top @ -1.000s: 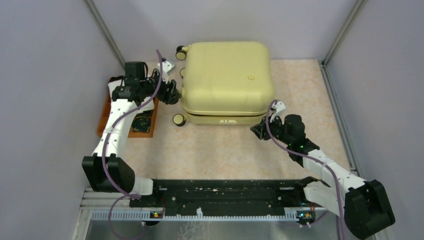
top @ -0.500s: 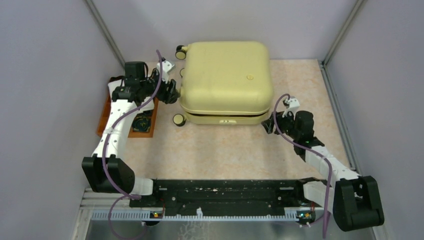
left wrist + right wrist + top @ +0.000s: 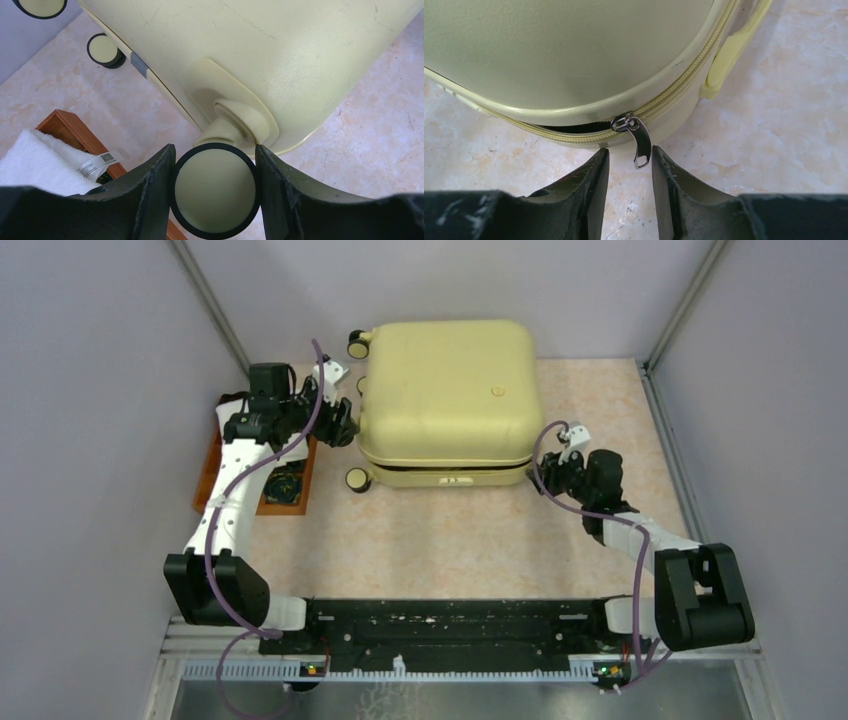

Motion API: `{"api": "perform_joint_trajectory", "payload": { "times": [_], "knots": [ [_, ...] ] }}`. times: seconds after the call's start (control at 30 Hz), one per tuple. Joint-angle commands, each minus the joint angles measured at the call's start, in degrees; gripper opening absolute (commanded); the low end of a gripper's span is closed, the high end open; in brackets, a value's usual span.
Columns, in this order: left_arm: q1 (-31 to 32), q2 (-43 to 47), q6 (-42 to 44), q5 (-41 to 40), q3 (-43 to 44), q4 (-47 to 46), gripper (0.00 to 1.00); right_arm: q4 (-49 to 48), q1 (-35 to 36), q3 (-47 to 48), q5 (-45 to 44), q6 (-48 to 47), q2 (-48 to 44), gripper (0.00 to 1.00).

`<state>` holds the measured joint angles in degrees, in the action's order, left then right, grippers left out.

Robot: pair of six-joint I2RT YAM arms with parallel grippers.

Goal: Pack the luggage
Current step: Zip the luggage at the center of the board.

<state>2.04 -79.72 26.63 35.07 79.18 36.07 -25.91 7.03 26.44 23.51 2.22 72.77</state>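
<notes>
The luggage (image 3: 450, 390), a pale yellow hard-shell suitcase, lies flat at the back of the table with its lid down. My left gripper (image 3: 345, 430) is at its left side, shut on one of its cream wheels (image 3: 215, 192). My right gripper (image 3: 545, 480) is at the near right corner. Its jaws are open by a narrow gap around the hanging metal zipper pull (image 3: 642, 145), which sits close to the right finger without being pinched. Left of the slider the zip gapes and shows dark lining; to the right it is closed.
A wooden tray (image 3: 215, 465) left of the suitcase holds a white towel (image 3: 35, 160) and a dark object (image 3: 283, 485). A yellow side handle (image 3: 729, 50) sits right of the zipper. Walls close in on the left, back and right.
My right arm shifted a little at the suitcase's near right corner, and its jaws are now around the zipper pull. The left gripper kept hold of the wheel.
</notes>
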Motion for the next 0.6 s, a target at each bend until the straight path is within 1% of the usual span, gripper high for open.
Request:
{"api": "perform_joint_trajectory", "payload": {
  "times": [0.0, 0.1, 0.2, 0.27, 0.4, 0.57],
  "knots": [
    [-1.1, 2.4, 0.0, -0.8, 3.3, -6.4, 0.0, -10.8, -1.1, 1.8, 1.5, -1.6, 0.9, 0.35],
    [-1.2, 2.0, 0.4, -1.0, 3.8, -6.0, 0.0, -12.4, -1.0, 1.6, 2.6, -1.8, 1.2, 0.35],
    [-1.2, 2.3, 0.6, -1.1, 3.7, -6.1, 0.0, -11.9, -1.1, 2.4, 0.5, -2.8, 1.2, 0.33],
    [-1.1, 2.5, 0.9, -1.2, 3.5, -6.0, 0.0, -11.9, -1.1, 2.4, -1.7, -4.4, 0.6, 0.24],
    [-1.2, 2.7, 1.7, -1.2, 3.1, -5.7, 0.0, -14.0, -1.7, 1.3, -2.1, -4.2, -1.0, 0.0],
    [-1.2, 2.7, 1.8, -0.8, 3.0, -5.8, 0.0, -13.3, -1.7, 0.8, 1.4, -2.9, -1.5, 0.0]
  ]
}}
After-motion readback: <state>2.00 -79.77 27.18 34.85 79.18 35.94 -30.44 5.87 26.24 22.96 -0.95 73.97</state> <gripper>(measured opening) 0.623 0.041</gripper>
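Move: The metal zipper pull hangs at the right gripper's fingertips, about 2 cm ahead, centred sideways and about level in height. From that gripper, the luggage's front latch lies some 16 cm left and 1 cm ahead; the yellow side handle lies roughly 13 cm ahead and 2 cm right. From the left hand, the pull is about 32 cm right, 4 cm back and 14 cm lower. Ease the right gripper about 1 cm forward and 1 cm to the right, rising slightly with the fingers tipping up some 5 degrees, and close the part-open fingers fully so their tips pinch the hanging tab of the zipper pull. Keep the left gripper still, its fingers staying around the luggage's wheel. ##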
